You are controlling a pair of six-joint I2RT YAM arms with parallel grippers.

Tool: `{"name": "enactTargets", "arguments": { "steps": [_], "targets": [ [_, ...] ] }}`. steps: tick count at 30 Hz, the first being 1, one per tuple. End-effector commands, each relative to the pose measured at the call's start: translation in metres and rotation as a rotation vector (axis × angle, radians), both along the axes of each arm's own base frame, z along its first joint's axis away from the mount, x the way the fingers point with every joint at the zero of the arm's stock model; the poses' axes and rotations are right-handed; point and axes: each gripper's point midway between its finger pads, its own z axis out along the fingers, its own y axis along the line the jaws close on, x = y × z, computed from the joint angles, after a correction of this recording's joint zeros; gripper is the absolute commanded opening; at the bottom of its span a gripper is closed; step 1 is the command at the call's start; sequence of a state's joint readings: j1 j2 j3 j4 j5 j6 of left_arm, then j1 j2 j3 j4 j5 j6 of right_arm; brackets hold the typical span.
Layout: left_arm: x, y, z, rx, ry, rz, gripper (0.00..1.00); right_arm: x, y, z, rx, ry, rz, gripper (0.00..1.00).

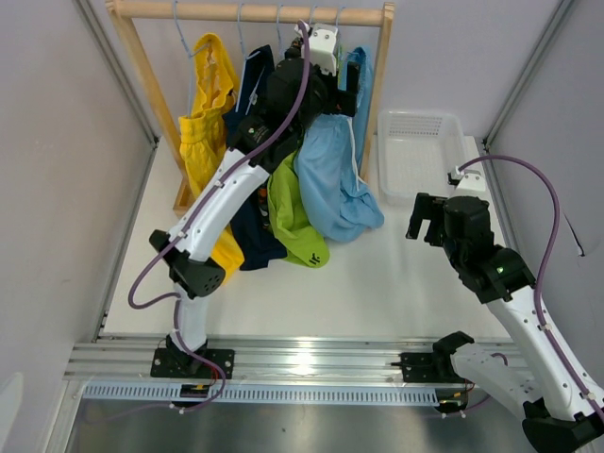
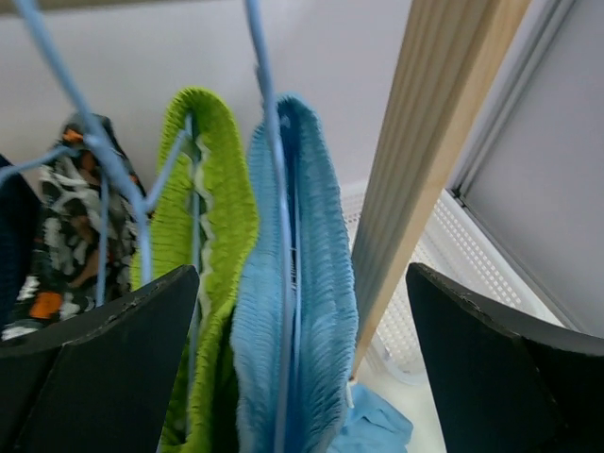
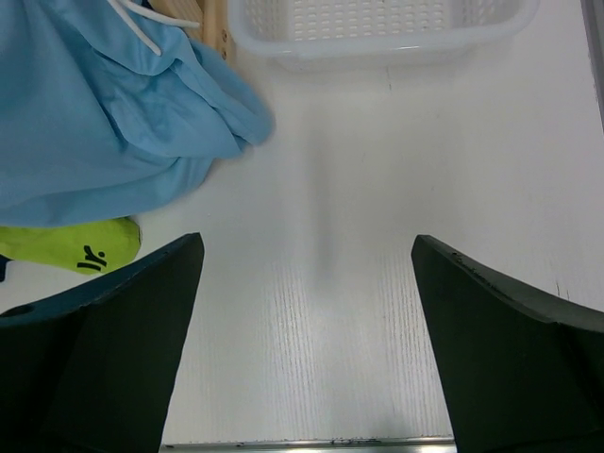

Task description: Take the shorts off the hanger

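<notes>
Several shorts hang on blue wire hangers (image 2: 269, 142) from a wooden rack (image 1: 250, 11): yellow (image 1: 203, 123), navy (image 1: 250, 236), lime green (image 1: 293, 222) and light blue (image 1: 330, 184). An orange-black-white patterned pair (image 2: 57, 236) shows in the left wrist view. My left gripper (image 1: 347, 94) is raised at the rack's right end. It is open (image 2: 302, 283), with the ribbed waistband of the light blue shorts (image 2: 302, 311) between its spread fingers, untouched; the lime green waistband (image 2: 212, 208) is just left of it. My right gripper (image 1: 425, 219) hovers open (image 3: 307, 245) over bare table.
The rack's right wooden post (image 2: 425, 160) stands close beside my left gripper's right finger. A white plastic basket (image 1: 420, 156) sits on the table at the back right (image 3: 377, 28). The light blue shorts' hem (image 3: 113, 123) rests on the table ahead-left of my right gripper.
</notes>
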State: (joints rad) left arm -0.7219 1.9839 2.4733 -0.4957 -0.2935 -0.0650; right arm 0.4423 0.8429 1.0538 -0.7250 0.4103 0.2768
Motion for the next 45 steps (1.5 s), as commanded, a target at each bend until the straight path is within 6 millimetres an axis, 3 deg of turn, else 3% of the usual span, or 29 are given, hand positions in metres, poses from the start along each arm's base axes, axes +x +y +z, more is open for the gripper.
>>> {"name": "enactTargets", "arguments": {
  "steps": [1, 2, 4, 7, 12, 15, 16, 19, 25, 28, 29, 34, 37, 40, 45],
  "targets": [
    [-0.007, -0.009, 0.022, -0.092, -0.040, -0.045, 0.97, 0.003, 0.003, 0.013, 0.030, -0.058, 0.000, 0.99],
    [-0.005, -0.010, 0.014, -0.083, -0.026, -0.041, 0.96, 0.003, 0.003, 0.011, 0.029, -0.056, 0.002, 0.99],
    [-0.009, -0.006, 0.021, -0.094, -0.042, -0.035, 0.95, 0.004, 0.004, 0.010, 0.033, -0.058, 0.005, 0.99],
    [-0.002, -0.007, 0.006, -0.065, -0.025, -0.017, 0.93, 0.004, 0.006, 0.009, 0.034, -0.054, 0.011, 1.00],
    [0.008, -0.012, -0.014, -0.037, 0.010, 0.002, 0.82, 0.004, 0.005, 0.008, 0.038, -0.058, 0.012, 1.00],
    [0.012, -0.014, -0.020, -0.042, 0.020, 0.015, 0.59, 0.003, 0.005, 0.007, 0.037, -0.061, 0.014, 1.00],
    [0.014, -0.014, -0.022, -0.041, 0.023, 0.016, 0.39, 0.002, 0.005, 0.006, 0.037, -0.061, 0.013, 1.00],
    [0.015, -0.015, -0.022, -0.046, 0.027, 0.018, 0.21, 0.001, 0.004, 0.005, 0.035, -0.060, 0.010, 0.99],
    [0.016, -0.019, -0.034, -0.016, 0.054, -0.001, 0.00, 0.000, 0.003, 0.006, 0.038, -0.068, 0.005, 0.99],
    [0.011, -0.021, -0.032, -0.008, 0.049, -0.026, 0.00, 0.001, 0.003, 0.004, 0.038, -0.065, 0.006, 0.99],
    [0.010, -0.019, -0.028, -0.005, 0.041, -0.026, 0.00, 0.001, 0.003, 0.004, 0.040, -0.065, 0.007, 0.99],
    [-0.006, 0.008, 0.034, -0.047, -0.075, 0.012, 0.00, 0.001, 0.003, 0.005, 0.041, -0.072, 0.003, 0.99],
    [-0.026, 0.031, 0.077, -0.088, -0.155, 0.028, 0.00, 0.001, 0.003, 0.006, 0.046, -0.079, 0.004, 0.99],
    [-0.043, 0.052, 0.106, -0.113, -0.213, 0.049, 0.00, 0.001, 0.003, 0.007, 0.049, -0.083, 0.004, 0.99],
    [-0.065, 0.076, 0.133, -0.122, -0.265, 0.067, 0.00, 0.001, 0.003, 0.008, 0.053, -0.088, 0.001, 1.00]
  ]
}}
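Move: The light blue shorts' hanger stem stands between the left hand's open fingers, about 2 cm ahead, 1 cm to the right, the part to grip some 3 cm lower. The green shorts' hanger is roughly 4 cm to that hand's left, level fore and aft, and the rack's right post about 2 cm ahead and 7 cm right. From the right hand the light blue shorts' hanger lies roughly 20 cm ahead, 20 cm left and 20 cm higher. Left hand sinks 4 cm, pinches the light blue shorts' hanger stem, then raises it 5 cm, drawing left and back. ##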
